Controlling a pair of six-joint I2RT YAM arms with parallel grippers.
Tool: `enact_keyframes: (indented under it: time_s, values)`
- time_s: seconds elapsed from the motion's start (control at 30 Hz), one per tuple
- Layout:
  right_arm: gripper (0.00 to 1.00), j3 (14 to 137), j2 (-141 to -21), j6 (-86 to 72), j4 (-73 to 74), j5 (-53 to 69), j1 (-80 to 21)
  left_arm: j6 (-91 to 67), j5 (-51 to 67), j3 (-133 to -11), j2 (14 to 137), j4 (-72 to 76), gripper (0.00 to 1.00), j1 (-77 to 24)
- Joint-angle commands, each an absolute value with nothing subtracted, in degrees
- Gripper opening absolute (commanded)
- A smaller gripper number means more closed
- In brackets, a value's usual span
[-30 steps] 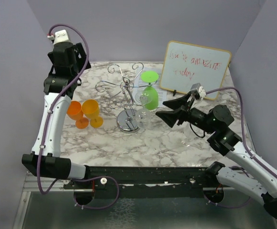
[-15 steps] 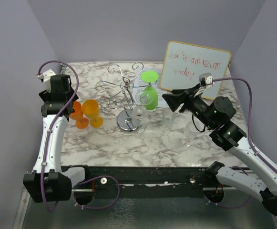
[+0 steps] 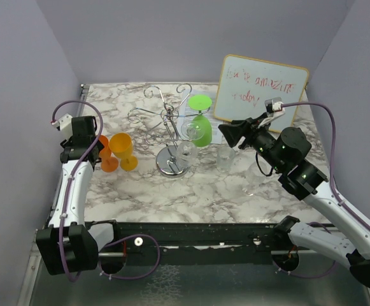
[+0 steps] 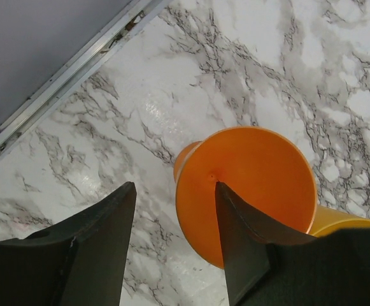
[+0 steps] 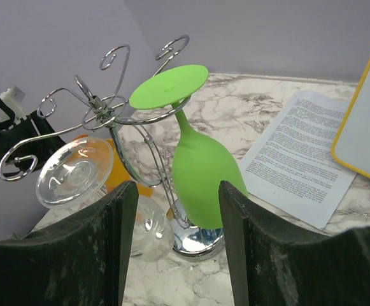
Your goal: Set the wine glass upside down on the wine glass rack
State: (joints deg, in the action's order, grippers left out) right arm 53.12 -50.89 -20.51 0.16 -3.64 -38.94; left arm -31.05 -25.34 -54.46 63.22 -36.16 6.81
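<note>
The chrome wine glass rack (image 3: 169,121) stands mid-table on its round base (image 3: 172,164). A green wine glass (image 3: 201,129) hangs upside down from one arm, and a clear wine glass (image 3: 187,141) hangs beside it. Both show in the right wrist view, the green one (image 5: 200,166) and the clear one (image 5: 76,172), along with the rack (image 5: 108,108). My right gripper (image 3: 229,134) (image 5: 177,188) is open and empty, a little way right of the green glass. My left gripper (image 3: 83,141) (image 4: 174,191) hovers open over an orange glass (image 4: 248,185), holding nothing.
Two orange glasses (image 3: 102,152) (image 3: 123,149) stand left of the rack. A clear glass (image 3: 226,159) stands on the table below my right gripper. A whiteboard (image 3: 261,89) leans at the back right, with a printed sheet (image 5: 299,159) in front of it. Purple walls enclose the marble table (image 3: 191,191).
My left arm swung down and forward to just above the orange glasses, its jaws narrowing. My right gripper shifted a little toward the back of the table, uncovering the clear glass on the table.
</note>
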Motion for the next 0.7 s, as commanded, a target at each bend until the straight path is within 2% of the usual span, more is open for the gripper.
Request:
enact_keyframes:
  time_s: [0.0, 0.07, 0.27, 0.37, 0.67]
  values:
    - [0.58, 54.88, -50.53, -20.57, 0.45, -5.35, -39.20, -30.70, -19.81, -53.15, 63.45, -31.70, 0.52, 7.47]
    - [0.58, 54.82, -50.29, -20.64, 0.45, -5.69, -39.20, -30.29, -19.75, -52.55, 63.90, -31.05, 0.48, 7.43]
    - [0.58, 56.45, -50.23, -20.28, 0.53, -5.71, -39.20, -29.45, -20.14, -53.45, 66.25, -30.97, 0.22, 7.51]
    - [0.58, 57.73, -50.31, -19.81, 0.51, -5.60, -39.19, -28.61, -21.04, -54.19, 66.68, -30.98, 0.00, 7.53]
    - [0.59, 61.76, -51.11, -18.71, -2.04, -6.76, -39.20, -23.07, -32.12, -61.69, 66.06, -32.98, 0.00, 7.54]
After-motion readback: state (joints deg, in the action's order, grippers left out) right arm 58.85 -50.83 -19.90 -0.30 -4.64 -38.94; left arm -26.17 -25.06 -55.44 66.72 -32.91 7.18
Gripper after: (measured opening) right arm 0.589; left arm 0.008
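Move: The orange glass stands upright by the left hand, its middle about 2 cm ahead, 4 cm to the right and some 7 cm below; the open fingertips already straddle the near-left part of its rim, one over the bowl and one outside. The yellow glass is about 3 cm ahead of the hand, 11 cm to its right and equally low, while the rack is some 28 cm right and 3 cm ahead. From the right hand the orange glass lies roughly 43 cm left, 4 cm ahead and 26 cm lower. The left hand eases about 1.5 cm forward and as much down over the orange glass's rim while its fingers go from just over half open to fully shut, pinching the near-left wall with one finger inside the bowl and one outside, and then begins to rise and draw left by about a centimetre each, keeping the pinch. The right hand, empty and still half open, first waits and then lifts about 5 cm almost straight up beside the loaded rack, its fingertips tipping up some 5 degrees. ##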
